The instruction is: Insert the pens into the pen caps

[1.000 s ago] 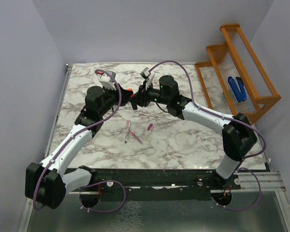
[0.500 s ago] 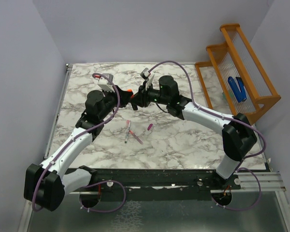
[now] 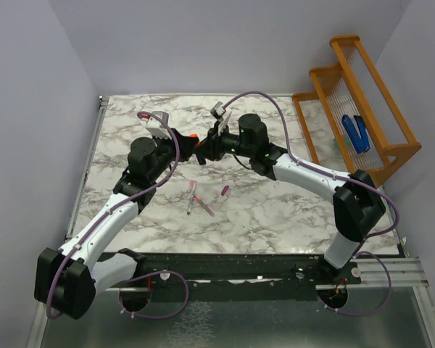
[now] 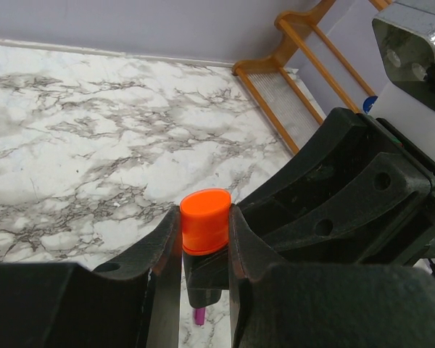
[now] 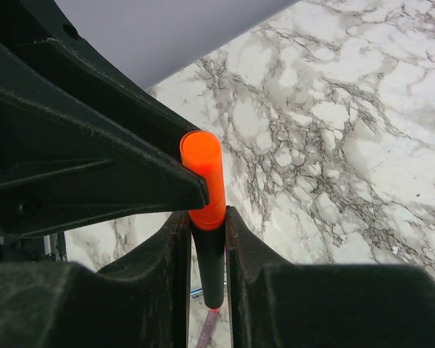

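Note:
Above the back middle of the marble table, my two grippers meet tip to tip. My left gripper [image 3: 187, 138] [image 4: 205, 233] is shut on the bright orange cap [image 4: 205, 226] [image 3: 193, 135]. My right gripper [image 3: 202, 150] [image 5: 206, 235] is shut on the stubby black marker [image 5: 213, 268]. The orange cap [image 5: 205, 180] sits on the marker's end, in line with it. On the table below lie a slim whitish-grey pen [image 3: 191, 197], a slim pink pen [image 3: 204, 206] crossing it, and a magenta cap [image 3: 224, 191] [image 4: 200, 316] to their right.
An orange wooden rack [image 3: 362, 87] stands at the table's back right, holding blue chunky objects [image 3: 355, 133]. Pale walls close in the left side and the back. The arm bases sit on a black rail [image 3: 239, 264] at the near edge.
The left arm has shifted slightly left with its wrist cable. Both grips stay the same and the loose pens have not moved.

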Robot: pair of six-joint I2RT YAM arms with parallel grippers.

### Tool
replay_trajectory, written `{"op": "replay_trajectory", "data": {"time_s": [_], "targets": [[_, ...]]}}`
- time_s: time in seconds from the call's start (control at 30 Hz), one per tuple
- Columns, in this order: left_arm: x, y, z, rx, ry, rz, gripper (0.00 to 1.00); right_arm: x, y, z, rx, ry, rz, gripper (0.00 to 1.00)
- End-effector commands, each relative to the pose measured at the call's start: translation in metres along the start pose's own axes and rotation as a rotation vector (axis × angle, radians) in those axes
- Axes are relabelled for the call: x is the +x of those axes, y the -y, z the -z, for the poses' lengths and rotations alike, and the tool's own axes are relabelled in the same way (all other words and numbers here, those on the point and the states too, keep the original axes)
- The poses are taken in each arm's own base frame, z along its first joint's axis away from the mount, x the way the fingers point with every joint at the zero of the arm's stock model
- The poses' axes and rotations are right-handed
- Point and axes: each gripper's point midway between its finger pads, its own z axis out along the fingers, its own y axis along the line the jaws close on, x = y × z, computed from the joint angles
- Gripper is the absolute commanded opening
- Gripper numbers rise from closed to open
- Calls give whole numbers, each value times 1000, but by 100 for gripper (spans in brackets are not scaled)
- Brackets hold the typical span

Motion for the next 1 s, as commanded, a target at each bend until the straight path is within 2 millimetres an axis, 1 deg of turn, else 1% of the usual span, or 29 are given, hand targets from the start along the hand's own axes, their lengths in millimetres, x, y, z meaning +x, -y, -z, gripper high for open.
{"op": "replay_trajectory", "data": {"time_s": [0.0, 0.1, 0.23, 0.4, 0.67, 0.97], "targets": [[80, -6, 21, -15, -283, 23, 0, -130, 15, 31, 120, 372, 137, 0], [83, -4, 22, -19, -294, -6, 0, -136, 17, 34, 113, 378, 138, 0], [80, -1, 22, -20, -289, -38, 0, -141, 20, 37, 104, 379, 143, 0], [90, -3, 26, -25, -328, -38, 0, -149, 22, 43, 105, 388, 153, 1], [100, -3, 29, -20, -358, -20, 0, -168, 24, 53, 98, 423, 178, 0], [109, -4, 29, -29, -393, -11, 0, -182, 20, 57, 83, 449, 192, 0]]}}
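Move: The left fingers still pinch the orange pen cap, with the black pen's middle about 4 cm straight below that hand. From the left hand, on the table roughly 24 cm down, the red pen lies about 3 cm right, level fore and aft; the white pen is about 2 cm ahead and 2 cm left, the purple cap some 7 cm ahead and 9 cm right. The right hand grips the black pen, with the orange cap about 4 cm above its fingertips. Up and to the right, both hands creep together by about a centimetre with the orange cap and black pen pinched between them, then part abruptly. The left fingers come off the cap and shut empty as that hand drops about 5 cm and draws back a little; the right, keeping its grip on the black pen, swings up some 7 cm, forward and somewhat right, away from the left. ##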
